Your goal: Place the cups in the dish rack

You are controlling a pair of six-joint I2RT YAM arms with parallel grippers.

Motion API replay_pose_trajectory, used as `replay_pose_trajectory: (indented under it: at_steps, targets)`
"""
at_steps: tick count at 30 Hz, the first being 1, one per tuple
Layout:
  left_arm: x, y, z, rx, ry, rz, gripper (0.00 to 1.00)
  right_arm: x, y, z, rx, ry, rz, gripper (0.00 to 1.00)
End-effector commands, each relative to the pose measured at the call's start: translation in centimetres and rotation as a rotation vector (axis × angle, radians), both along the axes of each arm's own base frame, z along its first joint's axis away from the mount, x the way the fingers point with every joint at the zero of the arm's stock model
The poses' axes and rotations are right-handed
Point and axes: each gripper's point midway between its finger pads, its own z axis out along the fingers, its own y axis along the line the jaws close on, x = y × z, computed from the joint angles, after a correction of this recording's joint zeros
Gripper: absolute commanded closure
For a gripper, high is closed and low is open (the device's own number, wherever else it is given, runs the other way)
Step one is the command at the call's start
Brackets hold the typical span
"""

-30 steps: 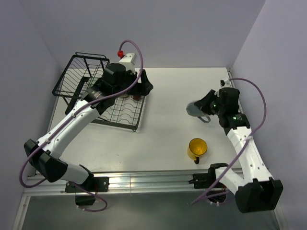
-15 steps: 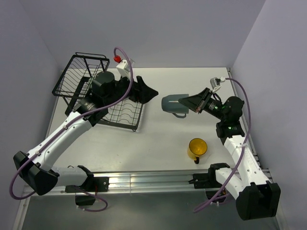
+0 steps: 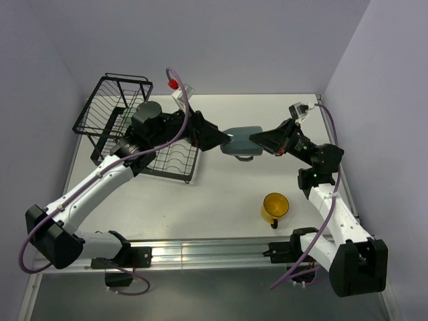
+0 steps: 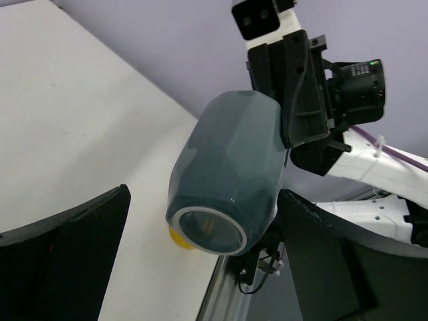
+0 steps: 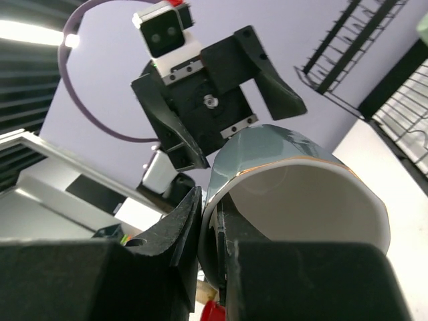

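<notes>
A grey-green cup [image 3: 241, 142] with a white inside hangs on its side in the air above the table's middle. My right gripper [image 3: 262, 142] is shut on its rim, one finger inside and one outside [image 5: 210, 207]. My left gripper [image 3: 215, 139] is open, and its fingers stand on either side of the cup's base [image 4: 206, 231] without closing on it. A yellow mug [image 3: 275, 207] with a handle stands on the table at the front right. The black wire dish rack [image 3: 110, 107] sits at the back left.
The rack's flat plate tray [image 3: 175, 164] lies under my left arm. The rack's wires also show in the right wrist view [image 5: 354, 47]. A pale lavender wall closes the left, back and right sides. A metal rail [image 3: 200, 253] runs along the near edge.
My right gripper carried the cup left from the table's right side to the middle. My left gripper swung right from over the rack and now brackets the cup's base.
</notes>
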Motion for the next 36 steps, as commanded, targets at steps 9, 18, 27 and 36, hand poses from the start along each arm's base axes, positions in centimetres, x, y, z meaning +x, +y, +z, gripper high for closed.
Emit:
replay_pose_trajectory:
  at_steps: [9, 18, 27, 36]
  targets:
    - [-2.3, -1.5, 1.1, -0.099, -0.021, -0.188, 0.01, -2.4, 0.7, 3.8, 0.117, -0.161, 0.079, 1.0]
    - [-3.2, -1.2, 1.0, -0.119, -0.015, -0.206, 0.01, -1.7, 1.2, 3.8, 0.121, -0.162, 0.052, 1.0]
    - [-3.9, -0.8, 1.1, -0.134, -0.004, -0.212, 0.05, -0.9, 1.7, 3.4, 0.107, -0.157, 0.025, 1.0]
    - [-4.0, -0.9, 1.0, -0.138, 0.01, -0.227, 0.3, -0.4, 2.2, 3.0, 0.1, -0.157, 0.015, 1.0]
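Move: The gray-blue cup hangs sideways in the right fingers, its base turned to the left hand's open jaws; its middle is about 4 cm right of the left hand, 3 cm back and 1 cm lower. From the right hand it is about 3 cm left and 2 cm lower, level fore and aft. The yellow mug stands on the table some 10 cm right of the right hand, 5 cm back and 32 cm lower. The dish rack's middle is about 21 cm left of the left hand, 13 cm ahead and 30 cm lower. The cup, still pinched at its rim, is brought base first between the left fingers as the right hand eases left about 2.5 cm. The left hand draws back some 2.5 cm, sinks and shifts slightly right while turning about 10 degrees clockwise to line up with the cup, then starts closing until its fingers meet the cup's sides near the base. ##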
